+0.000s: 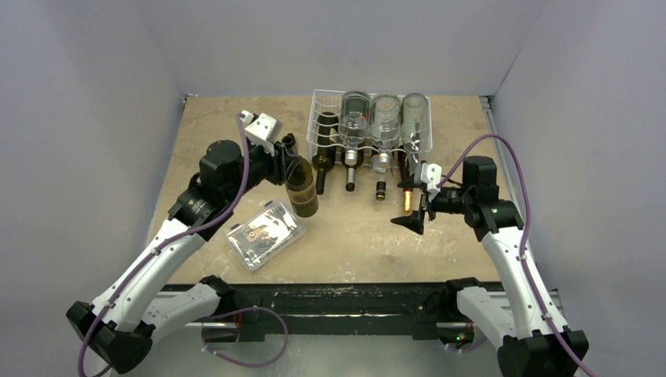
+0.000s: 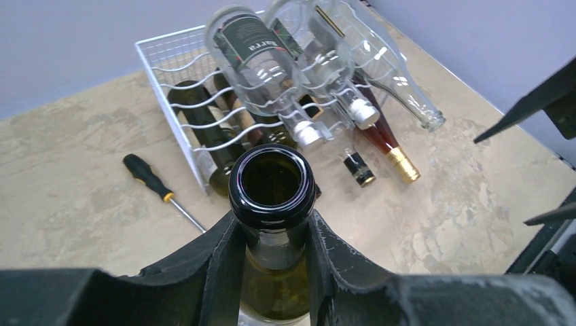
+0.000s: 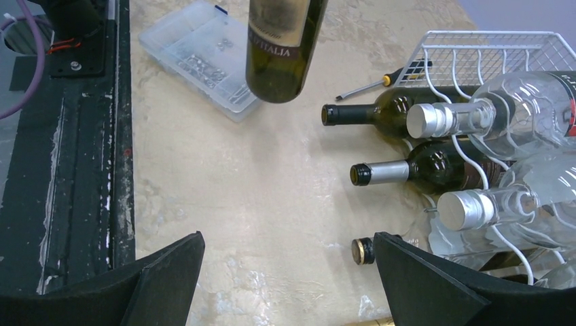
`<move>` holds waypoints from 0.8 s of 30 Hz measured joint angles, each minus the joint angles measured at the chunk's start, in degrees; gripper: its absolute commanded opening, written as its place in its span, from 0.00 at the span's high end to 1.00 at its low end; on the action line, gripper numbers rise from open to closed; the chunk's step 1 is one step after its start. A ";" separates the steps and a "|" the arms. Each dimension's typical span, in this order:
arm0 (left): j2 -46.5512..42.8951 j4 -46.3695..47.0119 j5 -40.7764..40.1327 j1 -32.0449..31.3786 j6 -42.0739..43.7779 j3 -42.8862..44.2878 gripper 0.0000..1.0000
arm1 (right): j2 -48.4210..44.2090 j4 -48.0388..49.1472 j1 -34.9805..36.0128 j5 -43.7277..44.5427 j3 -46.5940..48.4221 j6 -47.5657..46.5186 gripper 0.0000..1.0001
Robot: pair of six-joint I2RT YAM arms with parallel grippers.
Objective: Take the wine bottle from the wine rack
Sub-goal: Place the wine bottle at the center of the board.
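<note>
A dark green wine bottle (image 1: 301, 188) hangs upright above the table, just left of the white wire wine rack (image 1: 318, 106). My left gripper (image 1: 289, 157) is shut on its neck, right under the open mouth (image 2: 272, 187). In the left wrist view the rack (image 2: 159, 58) lies beyond it, holding clear bottles over dark ones. My right gripper (image 1: 416, 212) hovers open in front of the rack's right end, with nothing between its fingers (image 3: 289, 251). The right wrist view shows the hanging bottle's labelled base (image 3: 282, 47) and the rack (image 3: 475, 41).
A clear plastic parts box (image 1: 265, 234) lies on the table below the held bottle. A screwdriver (image 2: 153, 180) rests left of the rack. Bottle necks stick out of the rack's front, among them a gold-capped one (image 2: 402, 163). A black rail (image 1: 338, 298) runs along the near edge.
</note>
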 measured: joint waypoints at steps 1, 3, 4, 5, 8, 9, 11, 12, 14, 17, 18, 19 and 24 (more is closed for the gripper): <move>0.39 -0.22 0.72 1.53 0.31 0.57 1.00 | 0.00 0.00 -0.02 0.02 0.00 0.00 0.01; 1.20 -0.48 2.19 4.52 0.85 1.75 1.00 | 0.00 0.02 -0.04 0.11 0.00 0.00 0.01; 1.60 -0.48 2.86 5.79 1.01 2.25 1.00 | 0.00 0.02 -0.11 0.13 0.00 0.00 0.01; 2.19 -0.46 3.89 7.74 1.31 3.04 1.00 | 0.00 0.02 -0.20 0.15 0.00 0.00 0.01; 4.04 -0.20 5.95 12.35 1.36 4.85 1.00 | 0.00 0.04 -0.26 0.24 -0.02 0.00 0.01; 4.90 0.07 6.62 13.90 1.36 5.44 1.00 | 0.00 0.04 -0.26 0.55 -0.02 -0.04 0.01; 6.91 0.55 7.69 16.57 1.33 6.60 1.00 | 0.00 0.02 -0.28 1.46 -0.09 -0.11 0.01; 8.09 1.07 8.00 17.81 1.33 7.10 1.00 | 0.00 0.04 -0.28 1.70 -0.20 -0.15 0.01; 10.49 2.19 8.41 19.78 1.33 7.96 1.00 | 0.00 -0.02 -0.28 2.36 -0.50 -0.22 0.01; 14.78 4.24 8.81 22.38 1.29 9.40 1.00 | 0.00 -0.11 -0.28 2.89 -0.66 -0.26 0.01; 16.44 4.98 9.01 23.21 1.27 10.08 1.00 | 0.00 -0.09 -0.28 2.93 -0.66 -0.26 0.01; 18.32 5.86 9.25 24.11 1.16 10.95 1.00 | 0.00 -0.11 -0.31 2.97 -0.66 -0.26 0.01; 26.69 9.20 9.53 27.04 1.18 15.89 1.00 | 0.02 -0.13 -0.57 2.99 -0.66 -0.33 0.01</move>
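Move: The left hand already holds the bottle upright by its neck, clear of the board. The bare board it is heading for lies about 26 cm ahead, 15 cm to its left and 30 cm below. The screwdriver lies about 25 cm ahead, the rack's leftmost dark bottle 24 cm ahead and 11 cm right, and the parts box 4 cm back and 9 cm left. From the right hand that bare board is some 32 cm ahead, 46 cm left and 21 cm lower. Forward and to the left, the left arm swings the bottle about 20 cm away from the parts box towards the bare board left of the screwdriver, first on an even diagonal, then mostly forward and gathering speed. It stays nearly level, with a slight rise that it gives back, while the hand turns some 15 degrees counter-clockwise and the fingers keep their grip on the neck. ##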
